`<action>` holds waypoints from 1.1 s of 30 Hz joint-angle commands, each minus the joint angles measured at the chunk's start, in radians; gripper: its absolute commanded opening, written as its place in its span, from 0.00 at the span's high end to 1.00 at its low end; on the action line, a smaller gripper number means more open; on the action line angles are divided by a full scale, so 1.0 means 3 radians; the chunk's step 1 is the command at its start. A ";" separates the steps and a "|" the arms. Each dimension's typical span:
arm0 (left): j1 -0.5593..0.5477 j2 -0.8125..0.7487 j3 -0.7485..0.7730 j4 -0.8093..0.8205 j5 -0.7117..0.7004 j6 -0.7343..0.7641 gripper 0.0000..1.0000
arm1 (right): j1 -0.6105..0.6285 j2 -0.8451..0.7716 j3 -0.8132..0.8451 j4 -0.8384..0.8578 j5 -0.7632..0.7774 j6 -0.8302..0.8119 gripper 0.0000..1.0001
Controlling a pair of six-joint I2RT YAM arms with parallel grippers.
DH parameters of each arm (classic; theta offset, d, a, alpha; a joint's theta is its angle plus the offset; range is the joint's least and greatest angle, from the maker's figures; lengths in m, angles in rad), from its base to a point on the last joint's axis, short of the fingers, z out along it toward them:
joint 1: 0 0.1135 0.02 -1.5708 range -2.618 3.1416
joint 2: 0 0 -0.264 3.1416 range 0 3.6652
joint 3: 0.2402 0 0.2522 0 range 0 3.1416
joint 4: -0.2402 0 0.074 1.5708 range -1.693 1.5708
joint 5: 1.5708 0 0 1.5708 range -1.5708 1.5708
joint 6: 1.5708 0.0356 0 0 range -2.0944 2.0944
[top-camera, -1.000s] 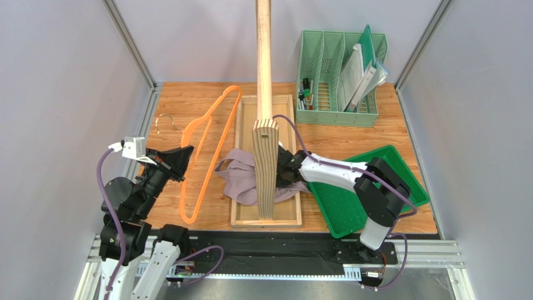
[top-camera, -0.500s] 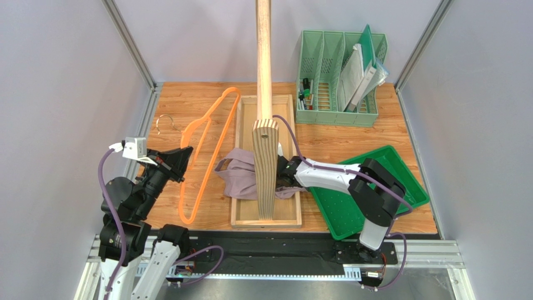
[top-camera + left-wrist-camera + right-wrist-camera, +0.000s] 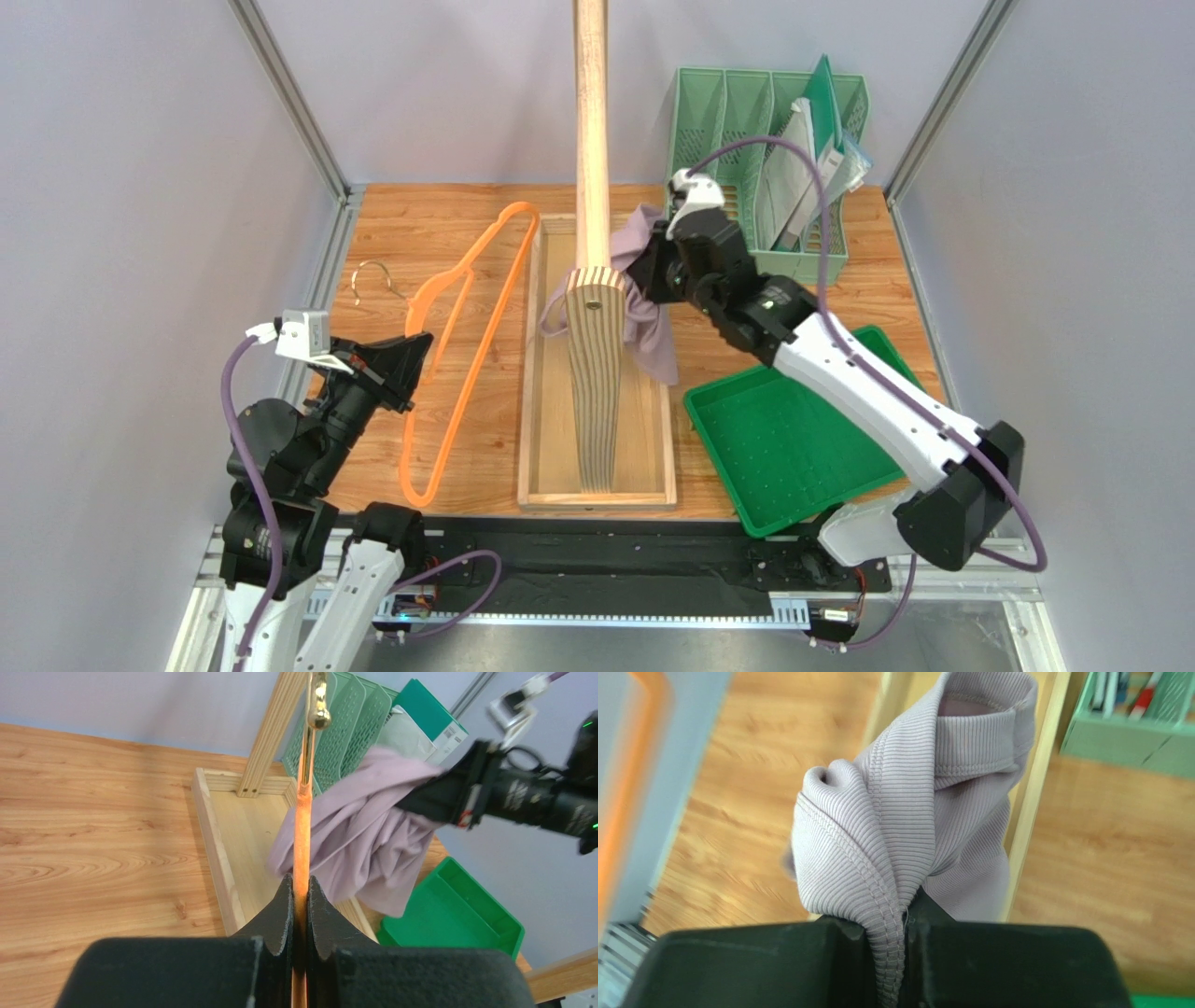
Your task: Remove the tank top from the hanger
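In the top view my left gripper (image 3: 411,353) at the left is shut on the orange hanger (image 3: 470,350). The hanger lies slanted over the table with its gold-coloured hook (image 3: 369,273) at the far left. The left wrist view shows the hanger's bar (image 3: 303,833) pinched between the left gripper's (image 3: 300,896) black fingers. My right gripper (image 3: 648,266) is shut on a bunched fold of the lavender tank top (image 3: 648,311) and holds it in the air beside the wooden post. The ribbed fabric (image 3: 913,826) runs down between the right gripper's (image 3: 903,931) jaws. The tank top hangs apart from the hanger, partly hidden behind the post.
A tall wooden post (image 3: 592,140) rises from a shallow wooden base box (image 3: 540,420) in the middle. A green tray (image 3: 786,448) lies at the front right. A mint-green desk organizer (image 3: 758,182) with papers stands at the back right. Grey walls close in both sides.
My right gripper shut on the tank top down in the wooden box, then rose and swung back with it. The left gripper kept its hold on the hanger.
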 commanded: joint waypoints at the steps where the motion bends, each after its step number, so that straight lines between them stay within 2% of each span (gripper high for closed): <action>1: -0.0009 -0.0014 0.0129 0.0077 0.0038 0.0024 1.00 | -0.0201 -0.0353 0.0334 -0.0171 -0.0148 -0.0067 1.00; 9: -0.0009 0.0129 0.0282 -0.0005 0.0263 0.0106 1.00 | -0.0702 -0.1018 0.0385 -0.0824 -0.0026 -0.0113 1.00; 11: -0.0009 0.0190 0.0323 -0.0021 0.0355 0.0136 1.00 | -0.0717 -0.1258 0.0344 -0.0983 0.0143 -0.0103 1.00; 15: -0.0004 0.0359 0.0435 -0.0107 0.0605 0.0295 1.00 | -0.0728 -0.1611 0.0115 -0.1648 0.0598 0.0020 1.00; 19: -0.0004 0.0635 0.0706 -0.0372 0.0922 0.0632 1.00 | -0.0804 -0.1923 -0.0390 -0.2129 0.1063 0.0372 1.00; 23: -0.0009 0.0911 0.0906 -0.0557 0.1127 0.0832 1.00 | -0.1089 -0.2164 -0.0846 -0.2389 0.1355 0.0801 1.00; 27: -0.0004 0.0942 0.0906 -0.0517 0.1311 0.0786 1.00 | -0.1504 -0.1940 -0.1087 -0.2498 0.1341 0.1343 1.00; 28: -0.0004 0.0947 0.0891 -0.0456 0.1357 0.0771 1.00 | -0.1642 -0.1878 -0.1148 -0.2427 0.1128 0.1355 1.00; 29: -0.0004 0.0958 0.0875 -0.0435 0.1393 0.0760 1.00 | -0.1683 -0.1832 -0.1296 -0.2163 0.1024 0.1340 0.96; 31: -0.0004 0.0973 0.0865 -0.0420 0.1490 0.0730 1.00 | -0.1725 -0.1704 -0.1409 -0.1946 0.0886 0.1304 0.80; 33: -0.0009 0.1049 0.0900 -0.0445 0.1673 0.0755 1.00 | -0.1725 -0.1622 -0.1359 -0.1976 0.0900 0.1294 0.41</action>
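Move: Down to the right, the green tray that the tank top is bound for sits about 27 cm right of the right hand, 14 cm back and 23 below. The wooden base is 6 cm to the hand's left, 3 back and 24 below; the near post is also 6 left but 24 back. From the left hand, which holds the hanger, the wooden bar lies 21 cm right, 11 ahead and 15 above. Swinging the tank top away from the stand, the right hand travels about 29 cm right and 14 back, first rising some 10 cm, then sinking 20 over the green tray, turning clockwise and tipping down; its fingers start opening at the end. The left hand keeps the hanger pinched, shifts 5 cm right and turns clockwise towards the bar. ##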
